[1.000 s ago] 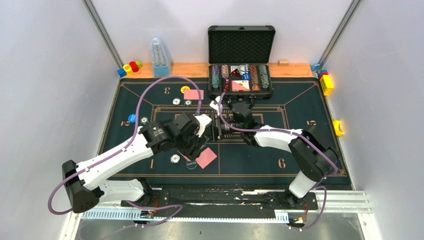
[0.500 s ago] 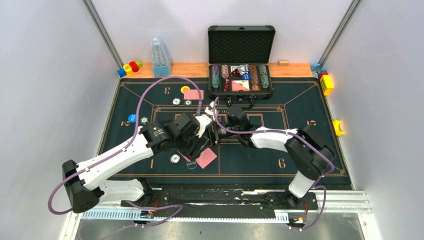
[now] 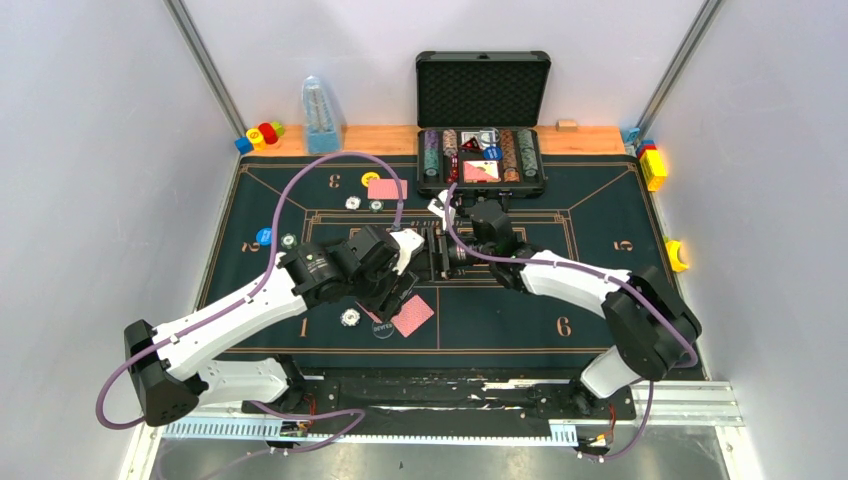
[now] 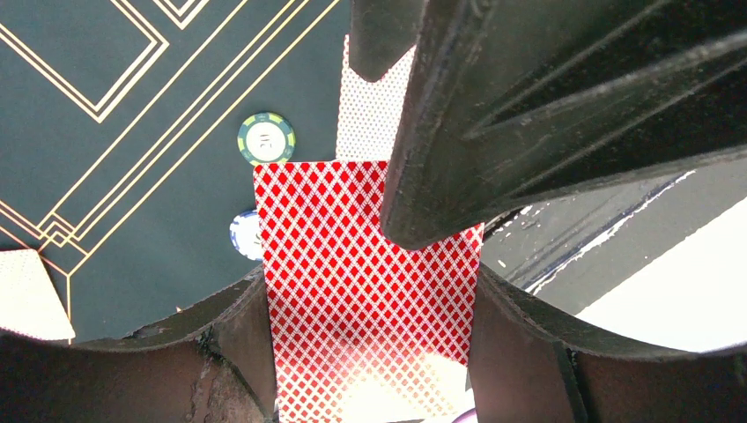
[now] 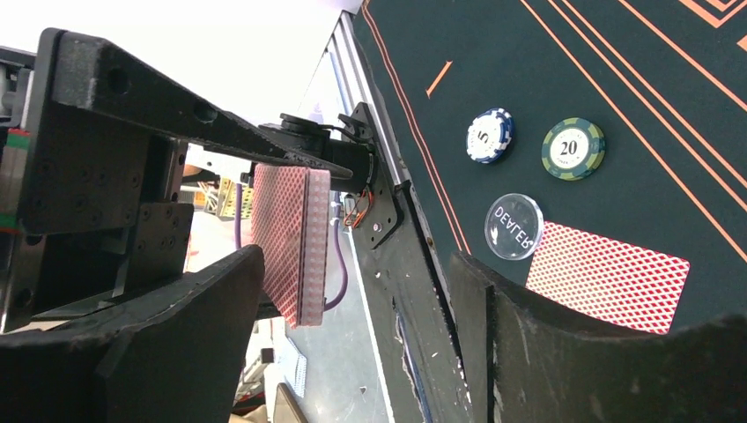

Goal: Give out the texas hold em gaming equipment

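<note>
My left gripper [image 4: 370, 326] is shut on a deck of red-backed playing cards [image 4: 352, 247], held on edge above the mat's middle. My right gripper [image 5: 357, 264] faces it with the jaws apart; the deck [image 5: 291, 247] stands just inside its left finger [image 5: 132, 344], and no touch shows. In the top view the two grippers, left [image 3: 400, 280] and right [image 3: 437, 255], meet nose to nose. Below them on the mat lie a single card [image 5: 608, 278], a clear dealer button [image 5: 514, 226], a blue-white chip [image 5: 489, 135] and a green chip [image 5: 573, 148].
An open black case [image 3: 483, 100] with rows of chips stands at the mat's far edge. Another card [image 3: 387, 188], a yellow disc [image 3: 370, 179], a blue disc [image 3: 264, 236] and loose chips [image 3: 352, 202] lie on the left half. Toy blocks [image 3: 654, 166] and a clear blue bottle [image 3: 320, 115] line the borders.
My right gripper nudged left toward the deck, then eased back, its elbow swinging right and its jaws narrowing somewhat. The left arm held still with the deck.
</note>
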Tool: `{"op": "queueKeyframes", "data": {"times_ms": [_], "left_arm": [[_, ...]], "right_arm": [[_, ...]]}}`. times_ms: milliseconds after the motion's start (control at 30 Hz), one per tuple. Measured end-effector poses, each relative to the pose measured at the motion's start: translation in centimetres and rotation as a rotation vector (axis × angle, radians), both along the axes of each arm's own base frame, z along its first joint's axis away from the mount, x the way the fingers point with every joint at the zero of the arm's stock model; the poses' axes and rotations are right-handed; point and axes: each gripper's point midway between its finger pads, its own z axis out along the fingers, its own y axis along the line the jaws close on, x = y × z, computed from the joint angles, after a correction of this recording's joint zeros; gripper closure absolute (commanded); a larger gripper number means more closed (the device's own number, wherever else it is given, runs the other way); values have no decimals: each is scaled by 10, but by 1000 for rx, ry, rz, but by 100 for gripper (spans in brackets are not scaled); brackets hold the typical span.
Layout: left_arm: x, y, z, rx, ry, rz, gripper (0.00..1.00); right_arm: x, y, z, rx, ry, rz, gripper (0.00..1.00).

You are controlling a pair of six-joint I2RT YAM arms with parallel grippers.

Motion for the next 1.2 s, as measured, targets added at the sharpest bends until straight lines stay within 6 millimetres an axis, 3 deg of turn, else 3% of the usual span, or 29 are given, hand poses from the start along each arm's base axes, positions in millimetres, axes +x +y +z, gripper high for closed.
{"op": "queueKeyframes", "data": {"times_ms": [400, 633, 1200], "left_arm": [[0, 0, 0, 0, 1, -1, 100], [-2, 0, -1, 2, 10, -9, 100], [1, -1, -1, -4, -1, -5, 100]], "right_arm": [[-22, 4, 7, 10, -37, 95, 21], [-29, 17, -12, -1, 19, 139, 30], [-10, 6, 2, -69, -67, -35, 51]]}}
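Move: The deck sits upright between the left fingers, its middle right at that hand's point. From the right hand, whose fingers point left, the deck's middle is about 4 cm back and 2 cm to the left, at nearly the same height. About 15 cm below the right hand lie the dealt card (1 cm back, 2 cm to the right), the dealer button (4 cm back, 5 cm left) and the green chip (2 cm ahead, 6 cm left). The right hand's rear fingertip stays at the deck's patterned face, stroking it: the hand rises slightly, sweeps back about 3 cm and then to the left while dipping, then eases forward and right by half that, lifting again. Its fingers, wide at first, close to about half open on the return, the wrist turning some 10 degrees clockwise. The left hand keeps its grip and holds the deck nearly still. ##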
